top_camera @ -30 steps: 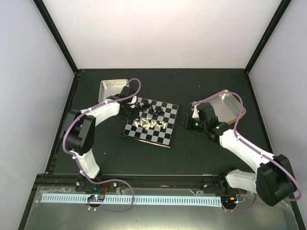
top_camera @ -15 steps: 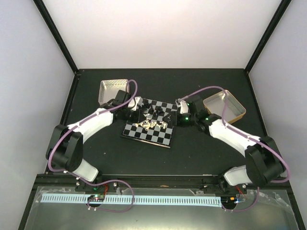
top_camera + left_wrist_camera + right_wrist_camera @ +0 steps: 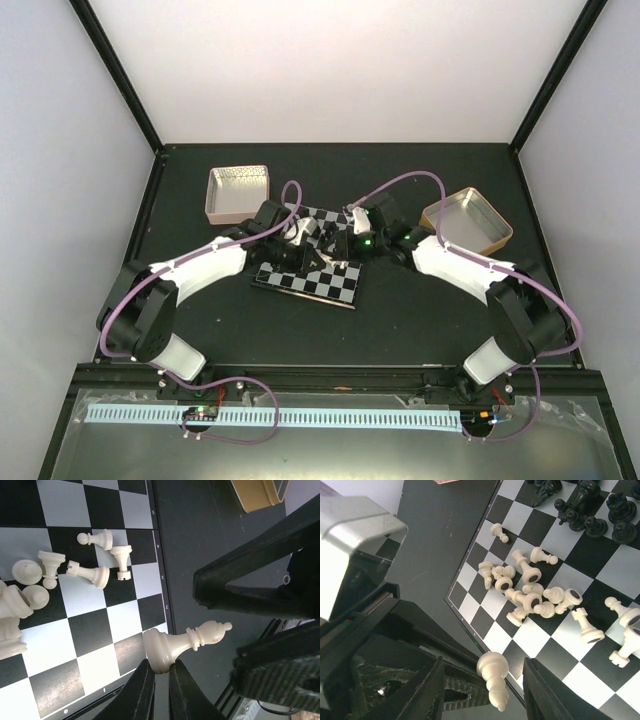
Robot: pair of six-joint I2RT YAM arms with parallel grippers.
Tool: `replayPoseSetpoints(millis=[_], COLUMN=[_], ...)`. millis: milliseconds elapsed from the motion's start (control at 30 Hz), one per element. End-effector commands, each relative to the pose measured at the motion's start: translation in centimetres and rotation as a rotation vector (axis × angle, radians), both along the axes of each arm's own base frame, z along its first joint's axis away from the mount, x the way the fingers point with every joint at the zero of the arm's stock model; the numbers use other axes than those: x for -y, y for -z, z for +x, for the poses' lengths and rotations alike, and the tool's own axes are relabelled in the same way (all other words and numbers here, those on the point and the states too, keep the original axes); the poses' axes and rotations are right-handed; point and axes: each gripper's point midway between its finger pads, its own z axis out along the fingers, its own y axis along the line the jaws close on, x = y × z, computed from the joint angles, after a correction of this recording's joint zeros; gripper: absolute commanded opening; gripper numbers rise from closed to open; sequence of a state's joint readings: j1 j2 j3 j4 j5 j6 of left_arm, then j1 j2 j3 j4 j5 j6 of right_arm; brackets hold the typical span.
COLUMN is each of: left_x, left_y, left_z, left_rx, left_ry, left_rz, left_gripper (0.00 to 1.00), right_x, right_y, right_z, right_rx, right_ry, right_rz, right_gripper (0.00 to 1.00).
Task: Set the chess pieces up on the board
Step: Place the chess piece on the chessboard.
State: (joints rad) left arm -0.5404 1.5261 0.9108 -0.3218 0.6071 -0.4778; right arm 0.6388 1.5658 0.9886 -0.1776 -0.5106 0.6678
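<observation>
My left gripper (image 3: 160, 672) is shut on the base of a cream bishop (image 3: 180, 642) and holds it on its side above the board's (image 3: 90, 630) edge. My right gripper (image 3: 485, 690) stands open around that same bishop (image 3: 494, 677). One of its fingers (image 3: 427, 690) is on either side and neither touches the piece. Several cream chess pieces (image 3: 530, 592) lie toppled in a heap on the board (image 3: 620, 565). Black chess pieces (image 3: 590, 505) stand near its far edge. In the top view both grippers meet over the board (image 3: 335, 285): left gripper (image 3: 303, 240), right gripper (image 3: 338, 243).
A pink tin (image 3: 238, 192) sits behind the board on the left. An open gold tin (image 3: 467, 222) is at the right. Both arms reach inward over the board, with their cables arching above them.
The right arm swung left from the gold tin to the board, and its jaws now stand open around the bishop. The left gripper moved right over the board with the bishop.
</observation>
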Motion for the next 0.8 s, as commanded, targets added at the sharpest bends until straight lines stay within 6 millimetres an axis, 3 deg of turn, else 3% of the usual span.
replayPoseSetpoints(millis=[0, 133, 400, 500, 633, 700, 767], left_x=[1.1, 1.2, 1.3, 1.3, -1.6, -4.1, -5.9], left_y=[-1.2, -0.9, -1.1, -1.4, 0.0, 0.9, 0.5], left_z=[0.1, 0.1, 0.0, -0.3, 0.6, 1.2, 1.8], left_rx=[0.011, 0.003, -0.002, 0.004, 0.060, 0.086, 0.127], left_ry=[0.017, 0.016, 0.021, 0.025, -0.093, -0.207, -0.305], left_rz=[-0.063, -0.063, -0.077, -0.083, 0.077, 0.185, 0.225], left_gripper=[0.09, 0.09, 0.10, 0.23, 0.43, 0.45, 0.48], right_x=[0.3, 0.5, 0.6, 1.0, 2.9, 3.3, 3.2], right_y=[0.3, 0.6, 0.4, 0.8, 2.2, 2.7, 3.1], right_z=[-0.1, -0.4, -0.5, -0.5, -0.5, -0.5, -0.8], right_rx=[0.002, -0.004, 0.008, 0.024, 0.056, 0.081, 0.098], right_ry=[-0.001, 0.000, 0.017, 0.013, 0.015, 0.003, -0.023], right_rz=[-0.027, -0.032, -0.018, -0.052, -0.219, -0.315, -0.398], right_gripper=[0.41, 0.35, 0.05, 0.01, 0.01, 0.01, 0.01])
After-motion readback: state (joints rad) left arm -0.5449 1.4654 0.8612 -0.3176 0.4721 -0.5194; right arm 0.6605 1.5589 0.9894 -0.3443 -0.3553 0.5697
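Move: The white chess piece is still pinched at its base by the left fingers, above the board, its middle about 2 cm right of and 1 cm above the left hand point. It lies some 2 cm left of and 1 cm below the right hand, whose open fingers already surround its head end. From the right hand the loose white cluster lies about 8 cm left and 2 cm ahead, the white pair at the board's right edge roughly 1 cm right and 2 cm ahead, both some 10 cm below. The white chess piece changes hands in the air: the right fingers sink about 1 cm while closing on its head end, and only then do the left fingers open off its base and draw back some 2.5 cm to the left. The right hand keeps its pinch and carries the piece down and to the right, about 3 cm lower overall, fingertips dipping some 10 degrees. ##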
